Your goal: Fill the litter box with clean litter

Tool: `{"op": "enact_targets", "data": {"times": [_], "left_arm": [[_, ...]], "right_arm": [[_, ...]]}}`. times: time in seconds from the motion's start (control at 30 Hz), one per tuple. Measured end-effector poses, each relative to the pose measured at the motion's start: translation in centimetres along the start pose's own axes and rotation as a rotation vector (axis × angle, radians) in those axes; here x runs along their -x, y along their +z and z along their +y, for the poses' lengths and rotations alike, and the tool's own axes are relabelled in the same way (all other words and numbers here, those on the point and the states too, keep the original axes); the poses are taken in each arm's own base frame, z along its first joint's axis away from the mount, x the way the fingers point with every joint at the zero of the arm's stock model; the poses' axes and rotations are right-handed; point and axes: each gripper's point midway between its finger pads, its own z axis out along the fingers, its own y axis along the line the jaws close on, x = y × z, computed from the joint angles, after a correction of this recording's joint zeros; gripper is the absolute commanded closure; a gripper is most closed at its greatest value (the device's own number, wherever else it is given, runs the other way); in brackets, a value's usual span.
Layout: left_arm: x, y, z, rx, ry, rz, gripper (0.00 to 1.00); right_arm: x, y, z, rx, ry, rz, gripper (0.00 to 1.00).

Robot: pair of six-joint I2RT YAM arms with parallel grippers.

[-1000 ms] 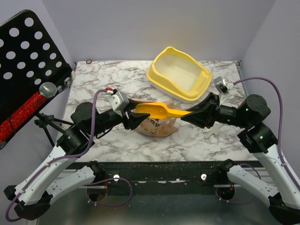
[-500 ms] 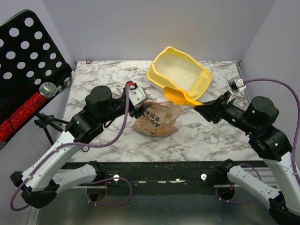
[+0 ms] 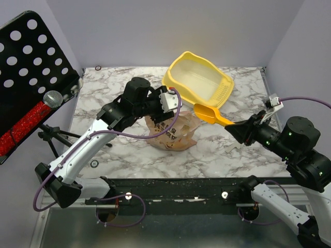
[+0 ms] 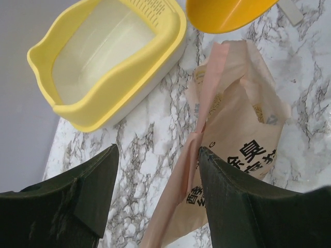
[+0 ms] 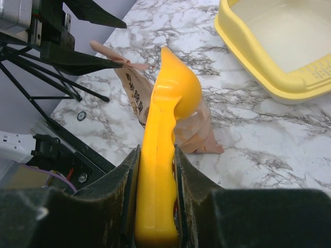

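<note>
The pale-yellow litter box (image 3: 199, 82) (image 4: 103, 62) (image 5: 279, 46) stands at the back of the marble table, its inside pale and bare. In front of it a crumpled tan paper bag (image 3: 173, 133) (image 4: 243, 134) (image 5: 145, 98) stands with its mouth open. A few beige grains of clean litter (image 4: 260, 112) show inside that mouth. My left gripper (image 3: 164, 106) (image 4: 158, 150) hangs open over the bag's top, and the bag's pink flap lies between the jaws. My right gripper (image 3: 239, 127) (image 5: 156, 151) is shut on the handle of the orange scoop (image 3: 208, 113) (image 5: 168, 119) (image 4: 222, 13), right of the bag.
A black perforated stand (image 3: 31, 62) and a red glitter microphone (image 3: 28, 121) lean in at the left. A small ring (image 3: 98, 67) lies at the table's back left corner. Grey walls close in the back and both sides.
The scoop has left my left gripper above the bag and moved right, past the box's front edge. My left gripper has swung right from beside the bag to above its top and opened wider.
</note>
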Motion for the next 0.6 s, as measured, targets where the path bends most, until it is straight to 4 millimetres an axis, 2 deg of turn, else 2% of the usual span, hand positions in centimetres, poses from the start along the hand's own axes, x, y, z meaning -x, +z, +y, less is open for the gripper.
{"op": "enact_targets", "data": {"times": [0.27, 0.33, 0.4, 0.47, 0.5, 0.57, 0.6], "left_arm": [[-2.0, 0.5, 0.4, -0.057, -0.014, 0.034, 0.32], [-2.3, 0.7, 0.1, -0.078, -0.022, 0.035, 0.38], [-2.8, 1.2, -0.6, -0.117, -0.036, 0.04, 0.51], [-3.3, 1.7, -1.3, -0.154, -0.052, 0.051, 0.76], [-3.6, 1.9, -1.6, -0.17, -0.061, 0.06, 0.85], [-4.3, 2.4, -2.2, -0.197, -0.078, 0.073, 0.97], [-4.6, 2.6, -2.4, -0.204, -0.087, 0.08, 0.99]], "right_arm": [[-1.3, -0.1, -0.5, -0.021, 0.006, 0.057, 1.0], [-1.5, 0.1, -0.6, -0.025, 0.005, 0.068, 1.0], [-1.7, 0.3, -0.7, -0.028, 0.003, 0.083, 1.0], [-1.9, 0.7, -0.8, -0.031, 0.002, 0.098, 1.0], [-2.0, 1.0, -0.8, -0.03, 0.001, 0.107, 1.0], [-2.4, 1.5, -1.0, -0.036, 0.003, 0.135, 1.0], [-2.5, 1.7, -1.1, -0.039, 0.004, 0.145, 1.0]]}}
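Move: The folded top flap of the litter bag stands about 5 cm straight below the left gripper's open fingers. The bag's body lies some 20 cm below this hand, about 3 cm back and 3 cm to the right. The scoop's bowl hovers roughly 11 cm to the right and 2 cm back, about level; the litter box sits some 20 cm ahead, 18 cm right, 26 cm below. From the right gripper, the flap is about 11 cm ahead, 19 cm left and 10 cm below. Bring the left gripper down about 5 cm over the bag's upright flap, tipping the fingers some 10 degrees farther downward, then close them late in the descent to pinch the flap between both tips. Meanwhile lower the right gripper about 3 cm towards the bag, keeping its hold on the scoop's handle and tilting the scoop slightly down. ##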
